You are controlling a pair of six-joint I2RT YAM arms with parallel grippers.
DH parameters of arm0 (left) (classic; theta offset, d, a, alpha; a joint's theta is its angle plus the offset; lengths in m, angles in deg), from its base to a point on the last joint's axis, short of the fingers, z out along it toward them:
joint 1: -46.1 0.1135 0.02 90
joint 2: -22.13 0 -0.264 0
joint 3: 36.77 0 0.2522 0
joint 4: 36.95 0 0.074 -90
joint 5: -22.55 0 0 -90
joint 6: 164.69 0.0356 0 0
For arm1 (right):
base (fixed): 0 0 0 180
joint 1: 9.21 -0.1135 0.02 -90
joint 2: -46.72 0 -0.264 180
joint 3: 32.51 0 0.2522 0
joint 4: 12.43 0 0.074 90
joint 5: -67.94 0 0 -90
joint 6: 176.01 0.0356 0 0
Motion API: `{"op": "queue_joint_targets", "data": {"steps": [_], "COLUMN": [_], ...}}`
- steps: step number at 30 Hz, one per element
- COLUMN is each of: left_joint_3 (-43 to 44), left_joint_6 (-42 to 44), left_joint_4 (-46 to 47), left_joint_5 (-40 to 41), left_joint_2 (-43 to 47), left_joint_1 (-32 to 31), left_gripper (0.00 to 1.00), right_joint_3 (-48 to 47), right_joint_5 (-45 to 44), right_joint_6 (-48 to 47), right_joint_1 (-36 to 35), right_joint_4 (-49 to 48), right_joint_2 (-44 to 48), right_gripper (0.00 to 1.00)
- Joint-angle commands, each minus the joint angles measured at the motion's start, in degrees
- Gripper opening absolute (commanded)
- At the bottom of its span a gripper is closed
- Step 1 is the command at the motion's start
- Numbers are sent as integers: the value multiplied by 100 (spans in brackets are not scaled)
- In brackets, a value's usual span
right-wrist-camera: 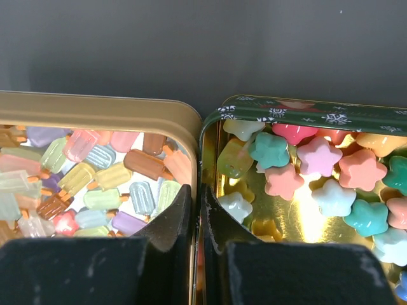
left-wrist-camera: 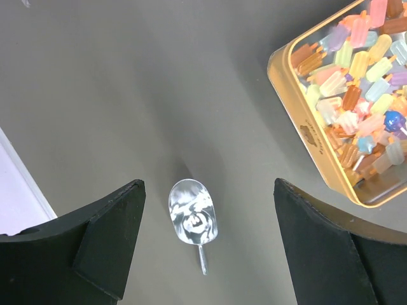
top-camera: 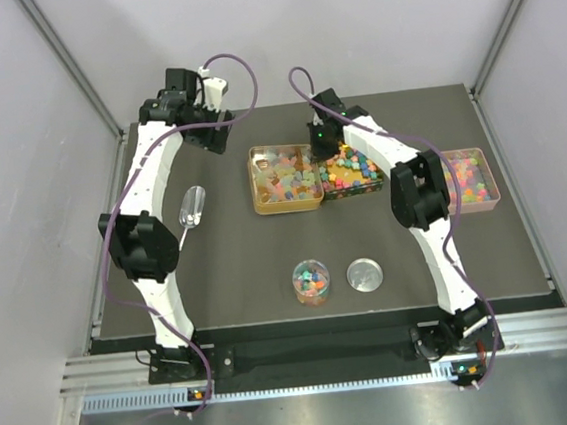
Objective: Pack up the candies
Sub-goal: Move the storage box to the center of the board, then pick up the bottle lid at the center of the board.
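Note:
Popsicle-shaped candies (right-wrist-camera: 95, 181) fill the gold tin (right-wrist-camera: 95, 101). Star-shaped candies (right-wrist-camera: 318, 168) lie in the green tin (right-wrist-camera: 305, 108) right beside it. My right gripper (right-wrist-camera: 198, 197) stands shut astride the two tins' touching walls, one finger in each tin and the rims in the slit between them. In the top view it (top-camera: 325, 140) is at the tins' far side. My left gripper (left-wrist-camera: 206, 241) hangs open, high above the mat, empty, over a metal scoop (left-wrist-camera: 193, 211). A small jar (top-camera: 311, 282) holding mixed candies stands at the front centre.
A round silver lid (top-camera: 365, 274) lies right of the jar. A pink tray (top-camera: 471, 176) of more candies sits at the right edge. The scoop (top-camera: 192, 208) lies left of the gold tin (top-camera: 285, 179), near my left arm.

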Motion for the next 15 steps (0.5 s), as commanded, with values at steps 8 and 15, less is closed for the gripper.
{"op": "queue_joint_targets", "data": {"steps": [8, 15], "left_joint_3": [352, 195], "left_joint_6": [47, -322], "left_joint_4": [109, 206], "left_joint_5": [195, 381], "left_joint_2": [104, 586], "left_joint_1": [4, 31], "left_gripper": [87, 90], "right_joint_3": [-357, 669], "right_joint_5": [907, 846], "right_joint_6": [-330, -1609], "right_joint_1": [49, 155], "right_joint_4": [-719, -930], "right_joint_2": [536, 2178], "right_gripper": [65, 79]}}
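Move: The right hand's shut fingers still pinch the two touching rims near their far end. The gold storage box's middle lies some 9 cm to its left, 5 cm back and 3 cm lower; the green box with the star candies is about 8 cm right and 5 cm back. The pink box stands about 38 cm right and 11 cm back. From the left hand the gold box is about 16 cm right, 3 cm back and 19 cm below. The right hand spreads its closed fingers almost fully and lets go of the adjoining walls of the gold storage box and the green box, easing a couple of centimetres left as they part. It then lifts faster and faster, about 6 cm up and clear of the rims, turning some 10 degrees counter-clockwise while the fingertips swing a little forward, and the empty left hand starts a slight rise of its own. ##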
